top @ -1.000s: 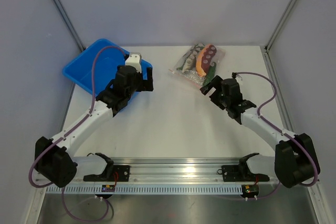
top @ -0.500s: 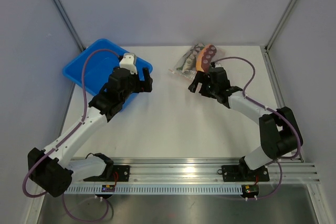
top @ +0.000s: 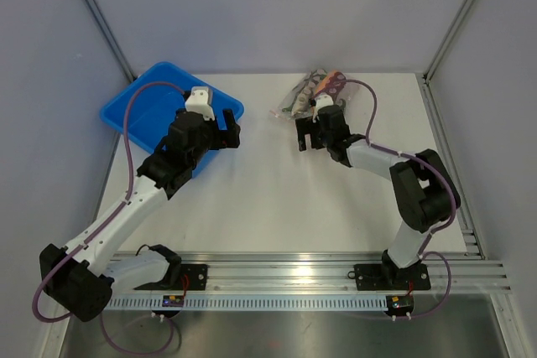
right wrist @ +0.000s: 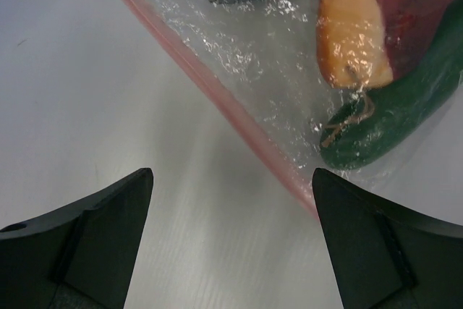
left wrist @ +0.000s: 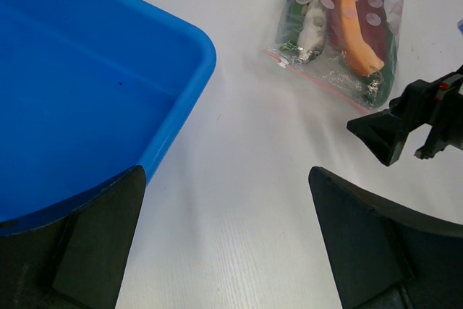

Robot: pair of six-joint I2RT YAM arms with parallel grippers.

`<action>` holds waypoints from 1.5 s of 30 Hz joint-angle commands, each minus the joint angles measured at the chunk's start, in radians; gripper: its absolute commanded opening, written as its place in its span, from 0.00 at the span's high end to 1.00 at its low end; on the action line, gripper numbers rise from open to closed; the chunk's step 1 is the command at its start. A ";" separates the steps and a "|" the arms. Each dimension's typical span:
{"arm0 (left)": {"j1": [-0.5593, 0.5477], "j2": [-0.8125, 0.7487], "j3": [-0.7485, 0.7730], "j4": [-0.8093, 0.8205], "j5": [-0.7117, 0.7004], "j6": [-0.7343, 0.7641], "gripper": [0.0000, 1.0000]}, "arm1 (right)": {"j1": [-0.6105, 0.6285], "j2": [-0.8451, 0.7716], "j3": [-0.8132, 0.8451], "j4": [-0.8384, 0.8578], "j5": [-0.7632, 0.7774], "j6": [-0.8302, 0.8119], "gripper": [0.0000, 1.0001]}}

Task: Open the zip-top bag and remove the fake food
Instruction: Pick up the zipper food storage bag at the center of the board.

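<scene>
The zip-top bag (top: 295, 103) lies at the back of the table, its pinkish zip strip (right wrist: 210, 85) along the near-left edge. Inside it is the fake food: an orange-tan and dark red piece (left wrist: 356, 23), a green vegetable (right wrist: 391, 117) and a grey fish (left wrist: 312, 28). My right gripper (top: 306, 134) is open just short of the zip strip, low over the table, and the strip runs slantwise toward its right finger (right wrist: 362, 244). My left gripper (top: 230, 127) is open beside the blue bin's near corner, well left of the bag, with nothing between its fingers.
The blue plastic bin (top: 117, 115) stands at the back left, and its rounded corner (left wrist: 199, 52) is close to my left finger. Grey walls close in the back and both sides. A metal rail runs along the near edge.
The right arm has swung left and forward until its gripper faces the bag's zip edge. The left gripper has barely moved beside the bin. Both grippers stayed open.
</scene>
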 commanded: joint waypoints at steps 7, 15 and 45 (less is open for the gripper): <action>0.000 -0.014 -0.003 0.039 -0.014 -0.013 0.01 | 0.133 0.166 0.201 0.084 0.466 -0.390 0.01; 0.000 -0.007 -0.003 0.037 -0.016 -0.018 0.01 | 0.147 0.264 0.269 0.098 0.434 -0.464 0.09; 0.000 -0.006 0.000 0.027 -0.044 -0.023 0.01 | 0.171 0.437 0.367 0.161 0.477 -0.565 0.64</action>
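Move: The middle of the zipper food storage bag lies about 14 cm ahead of the right hand, 3 cm to its right and some 6 cm below; the slider at the far left end of the zip edge is about 12 cm ahead and 6 cm left. The cucumber in the bag is roughly 10 cm ahead and 8 cm right, and the blue bin's middle 9 cm ahead and 30 cm left. From the left hand the bag's middle is some 24 cm ahead, 16 cm right, well below. The right hand reaches about 7.5 cm forward and some 3 cm left along the near side of the bag towards the slider end of its zip edge, first nearly level and then sinking about 3.5 cm, while the wrist rolls nearly 40 degrees, left side down, and the fingertips tip up a little. From wide open the fingers draw in around the pink zip edge just short of the slider, steadily narrowing to under half open and ending one on either side of the strip, not yet pinching it. ##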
